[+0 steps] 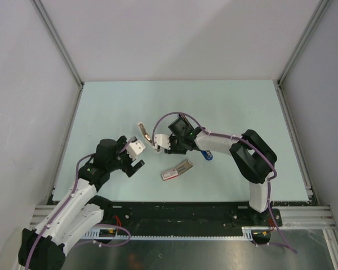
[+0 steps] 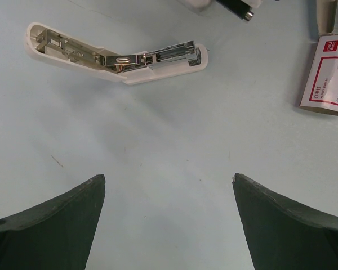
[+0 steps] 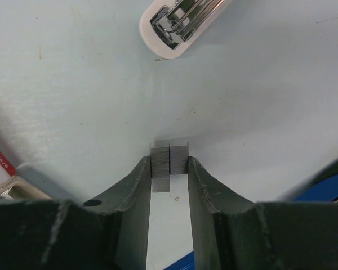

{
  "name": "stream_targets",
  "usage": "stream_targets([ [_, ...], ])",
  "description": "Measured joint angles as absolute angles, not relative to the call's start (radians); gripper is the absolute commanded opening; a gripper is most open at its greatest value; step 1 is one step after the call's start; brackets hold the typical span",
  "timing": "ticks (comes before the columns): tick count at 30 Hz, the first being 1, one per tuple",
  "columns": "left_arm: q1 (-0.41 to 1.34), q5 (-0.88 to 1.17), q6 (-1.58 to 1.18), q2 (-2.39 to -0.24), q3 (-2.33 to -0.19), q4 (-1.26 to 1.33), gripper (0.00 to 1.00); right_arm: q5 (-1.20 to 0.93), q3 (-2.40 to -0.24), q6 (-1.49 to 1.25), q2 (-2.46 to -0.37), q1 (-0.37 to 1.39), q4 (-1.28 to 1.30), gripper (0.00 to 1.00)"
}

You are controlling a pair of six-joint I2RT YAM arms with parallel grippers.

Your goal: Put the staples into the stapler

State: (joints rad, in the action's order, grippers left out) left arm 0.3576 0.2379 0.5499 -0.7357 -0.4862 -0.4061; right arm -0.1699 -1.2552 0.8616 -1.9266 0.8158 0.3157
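Observation:
The stapler (image 1: 147,135) lies hinged open on the table; its body is white with a bare metal channel (image 2: 118,56), and one end shows at the top of the right wrist view (image 3: 177,25). My right gripper (image 3: 169,160) is opening around the staples (image 3: 160,171), two short silvery strips side by side between its fingers, just above the table and a little short of the stapler's end. In the top view that gripper (image 1: 160,144) hovers by the stapler's near end. My left gripper (image 2: 169,180) stands open and holds nothing, to the stapler's left (image 1: 138,157).
The pink-and-white staple box (image 1: 176,170) lies near the table's front, seen also at the right edge of the left wrist view (image 2: 327,76). A blue and black object (image 1: 208,155) lies partly hidden under my right arm. Metal frame rails border the table.

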Motion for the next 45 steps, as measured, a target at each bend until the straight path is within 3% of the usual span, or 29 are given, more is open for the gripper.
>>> stream_targets([
  [8, 0.358, 0.238, 0.550, -0.738, -0.486, -0.406, 0.99, -0.160, -1.255, 0.837, -1.931, 0.816, 0.295, 0.52],
  [13, 0.358, 0.237, 0.550, -0.738, -0.486, -0.406, 0.99, -0.154, -1.255, 0.829, -1.932, 0.809, 0.282, 0.56],
  [34, 0.358, 0.230, 0.550, -0.738, -0.486, -0.406, 1.00, -0.244, -1.255, 0.674, -1.904, 0.673, 0.228, 0.55],
  [45, 0.358, 0.230, 0.550, -0.738, -0.486, -0.406, 0.99, -0.134, -1.255, 0.628, -1.913, 0.710, 0.143, 0.55],
])
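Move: The staples are already between the right hand's closed fingertips, just over the tabletop where they will be set down. From this hand the white stapler's middle lies some 10 cm left and 4 cm ahead, the blue stapler's about 7 cm right and 4 cm ahead; the opened staple box is about 9 cm straight back. From the left hand the staples lie roughly 9 cm ahead, 17 cm right and 8 cm lower. The staples come free as the right fingers spread to a bit over half open, almost in place at table level. The hand then leaves them forward, about 6 cm into the space between the staplers, bowing right and partly back, rising some 2.5 cm while the wrist turns clockwise nearly 20 degrees and its left side lifts about 10. ##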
